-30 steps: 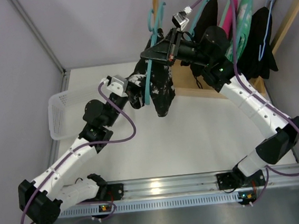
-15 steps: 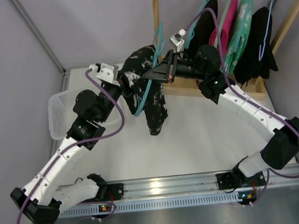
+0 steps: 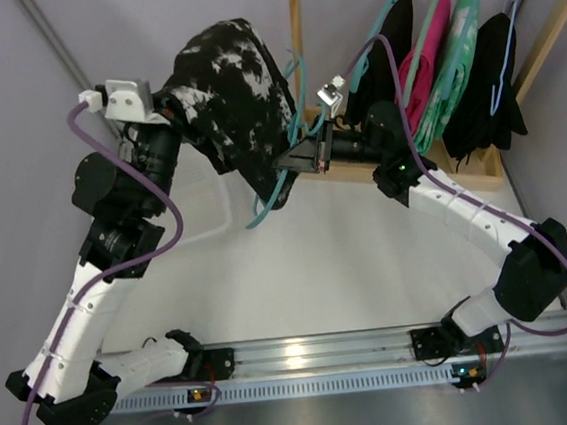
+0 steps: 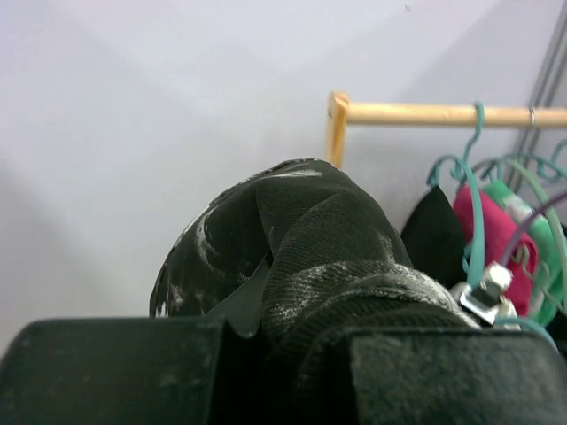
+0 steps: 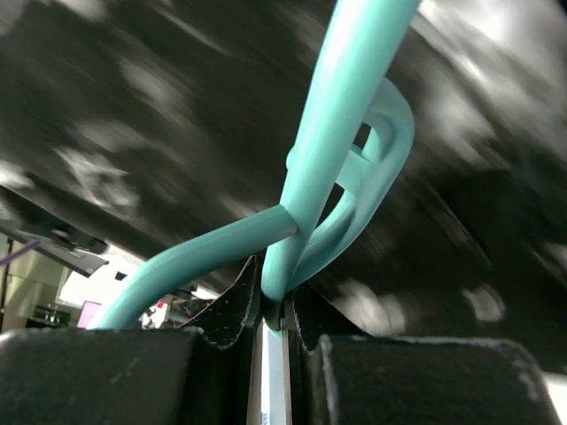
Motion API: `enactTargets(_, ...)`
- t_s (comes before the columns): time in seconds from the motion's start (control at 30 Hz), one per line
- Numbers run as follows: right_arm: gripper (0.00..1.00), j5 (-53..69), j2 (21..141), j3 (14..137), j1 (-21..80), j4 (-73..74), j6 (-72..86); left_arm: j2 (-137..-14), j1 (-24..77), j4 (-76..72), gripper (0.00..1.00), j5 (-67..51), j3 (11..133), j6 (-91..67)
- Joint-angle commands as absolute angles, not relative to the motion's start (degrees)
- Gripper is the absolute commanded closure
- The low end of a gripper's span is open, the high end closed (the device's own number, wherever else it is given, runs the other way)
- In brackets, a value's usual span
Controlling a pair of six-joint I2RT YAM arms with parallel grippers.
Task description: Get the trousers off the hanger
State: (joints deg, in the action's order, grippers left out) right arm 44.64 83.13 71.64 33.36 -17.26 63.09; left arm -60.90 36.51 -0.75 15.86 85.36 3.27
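The trousers (image 3: 226,82), black with white splotches, are bunched and lifted high at the back left. My left gripper (image 3: 169,118) is shut on one end of them. In the left wrist view the fabric (image 4: 306,235) is pinched in that gripper (image 4: 292,332). Their lower end drapes down over the teal hanger (image 3: 279,188). My right gripper (image 3: 296,159) is shut on the hanger beside the wooden rack. In the right wrist view the thin teal bars (image 5: 341,115) run up from that gripper (image 5: 283,310), with the trousers (image 5: 133,106) blurred behind them.
A wooden rack (image 3: 297,30) stands at the back right. Teal hangers on it carry pink (image 3: 434,37), green (image 3: 463,34) and plain black (image 3: 492,77) garments. The rack's wooden base (image 3: 440,172) lies just behind my right forearm. Grey walls close in at left and back.
My left arm has swung up and to the left, dragging the trousers upward along the hanger. The right gripper, still on the hanger, has moved almost straight down.
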Motion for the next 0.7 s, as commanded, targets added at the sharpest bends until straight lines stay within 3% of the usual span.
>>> enactTargets(0.0, 1.00, 44.65, 83.06, 71.81, 33.40, -19.69, 59.68, -60.12, 35.95, -11.78, 1.00, 20.30, 93.33, 5.79)
enactTargets(0.3, 1.00, 46.40, 82.97, 73.39, 33.66, -18.63, 58.80, -58.72, 33.76, -17.48, 1.00, 27.94, 91.42, 21.87)
enactTargets(0.43, 1.00, 47.46, 83.58, 72.86, 33.66, -18.11, 58.62, -57.92, 24.12, -17.67, 1.00, 32.16, 89.83, 22.94)
enactTargets(0.67, 1.00, 49.22, 84.99, 71.89, 34.89, -17.05, 57.31, -56.43, 18.63, -17.32, 1.00, 32.87, 89.83, 27.93)
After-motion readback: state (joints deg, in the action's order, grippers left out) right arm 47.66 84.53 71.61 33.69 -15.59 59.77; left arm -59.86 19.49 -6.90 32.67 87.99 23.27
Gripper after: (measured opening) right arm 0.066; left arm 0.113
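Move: My left hand already grips the trousers, their lower end still at the hanger, which lies about 12 cm to its right, 2 cm back and 18 cm below. The white basket for them is some 22 cm to its left, 11 cm farther out and 52 cm down. The rack's left post stands roughly 25 cm ahead and 18 cm right. From my right hand, clamped on the hanger, the basket lies about 32 cm left, 14 cm ahead and 34 cm below. Keeping my pinch on the trousers, I draw my left hand up and to the left, away from the hanger, rising 5 to 6 cm, then swing it faster leftward towards the space over the basket, about 16 cm left in all, sinking slightly late on and turning some 40 degrees counter-clockwise. My right hand keeps its hold on the hanger nearly still, easing down a little at the end. ##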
